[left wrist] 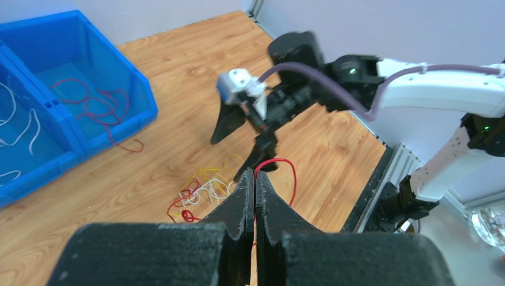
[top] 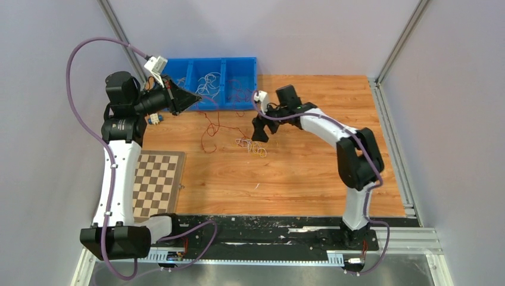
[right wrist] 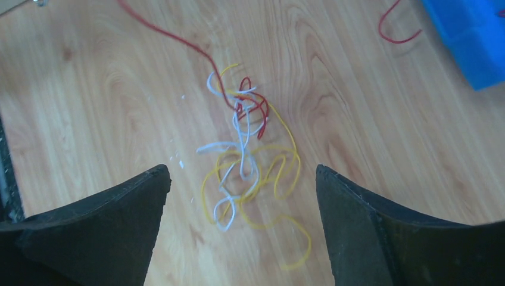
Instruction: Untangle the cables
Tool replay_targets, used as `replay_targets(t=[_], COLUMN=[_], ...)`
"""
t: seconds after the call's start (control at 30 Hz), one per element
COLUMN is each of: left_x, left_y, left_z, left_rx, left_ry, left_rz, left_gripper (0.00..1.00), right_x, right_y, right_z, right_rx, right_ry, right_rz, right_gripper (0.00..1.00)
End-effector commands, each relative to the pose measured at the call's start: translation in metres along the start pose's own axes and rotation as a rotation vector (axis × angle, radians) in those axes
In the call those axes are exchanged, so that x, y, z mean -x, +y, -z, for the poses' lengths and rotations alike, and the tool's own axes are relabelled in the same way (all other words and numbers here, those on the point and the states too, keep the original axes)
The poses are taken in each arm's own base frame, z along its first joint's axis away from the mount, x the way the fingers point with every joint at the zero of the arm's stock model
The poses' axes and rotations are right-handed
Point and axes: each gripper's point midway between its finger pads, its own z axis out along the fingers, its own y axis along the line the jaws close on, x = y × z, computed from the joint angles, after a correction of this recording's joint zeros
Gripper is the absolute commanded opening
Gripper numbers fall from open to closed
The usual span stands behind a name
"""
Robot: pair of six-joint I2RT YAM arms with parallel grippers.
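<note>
My left gripper [left wrist: 255, 177] is shut on a red cable [left wrist: 290, 168] that loops out of its tips. In the top view the left gripper [top: 192, 99] is raised beside the blue bin, and the red cable [top: 209, 126] hangs from it down to the table. A small tangle of white, yellow and red cables [right wrist: 241, 132] lies on the wood. Just above this tangle [top: 254, 146] hovers my right gripper [right wrist: 243, 174], open wide with nothing between its fingers. The red strand [right wrist: 178, 39] runs from the tangle away to the upper left.
A blue three-compartment bin [top: 238, 60] stands at the back, with white cables in the middle compartment and red ones in the right, one trailing over its edge [left wrist: 122, 143]. A checkerboard [top: 156, 185] lies front left. Grey walls close in both sides.
</note>
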Motion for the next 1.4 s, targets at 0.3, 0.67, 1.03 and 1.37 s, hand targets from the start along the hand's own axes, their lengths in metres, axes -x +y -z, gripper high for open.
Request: replay_targets(t=[0.3, 0.67, 1.03, 1.37], left_x=[0.035, 0.196, 0.261, 0.3], left_y=[-0.006, -0.029, -0.059, -0.078], left_z=[0.012, 0.085, 0.106, 0.138], left_rx=[0.086, 0.377, 0.382, 0.434], left_ry=[-0.071, -0.503, -0.686, -0.82], left_rz=[-0.117, -0.454, -0.528, -0.535], left_gripper=[0.0, 0.0, 0.0, 0.0], right_x=[-0.031, -0.132, -0.207, -0.272], right_y=[-0.024, -0.009, -0.016, -0.033], right_z=[-0.105, -0.014, 0.063, 0.105], right_rx=[-0.097, -0.154, -0.177, -0.249], right_ry=[0.125, 0.373, 0.52, 0.703], right_rz=[-0.026, -0.083, -0.284, -0.335], right_gripper=[0.52, 0.25, 0.21, 0.06])
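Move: Open above the white-and-yellow tangle, the right hand has it about 3 cm to its left, level fore and aft, some 13 cm below. A red cable loop lies roughly 15 cm to that hand's left, also level with it; the blue bin's right compartment is about 23 cm ahead and 5 cm left. From the left hand, which already holds the red cable, the tangle lies about 6 cm ahead, 13 cm right and 39 cm below. Diving about 11 cm and some 5 cm left onto the tangle, the right hand tips its fingers steeper and closes on the white and yellow cables, then drags them low over the table some 22 cm right and a little back, its fingers closing further. The left hand, keeping the red cable pinched, then rises about 26 cm and shifts 10 cm left, away from the tangle, tilting up some 40 degrees and turning counter-clockwise. ##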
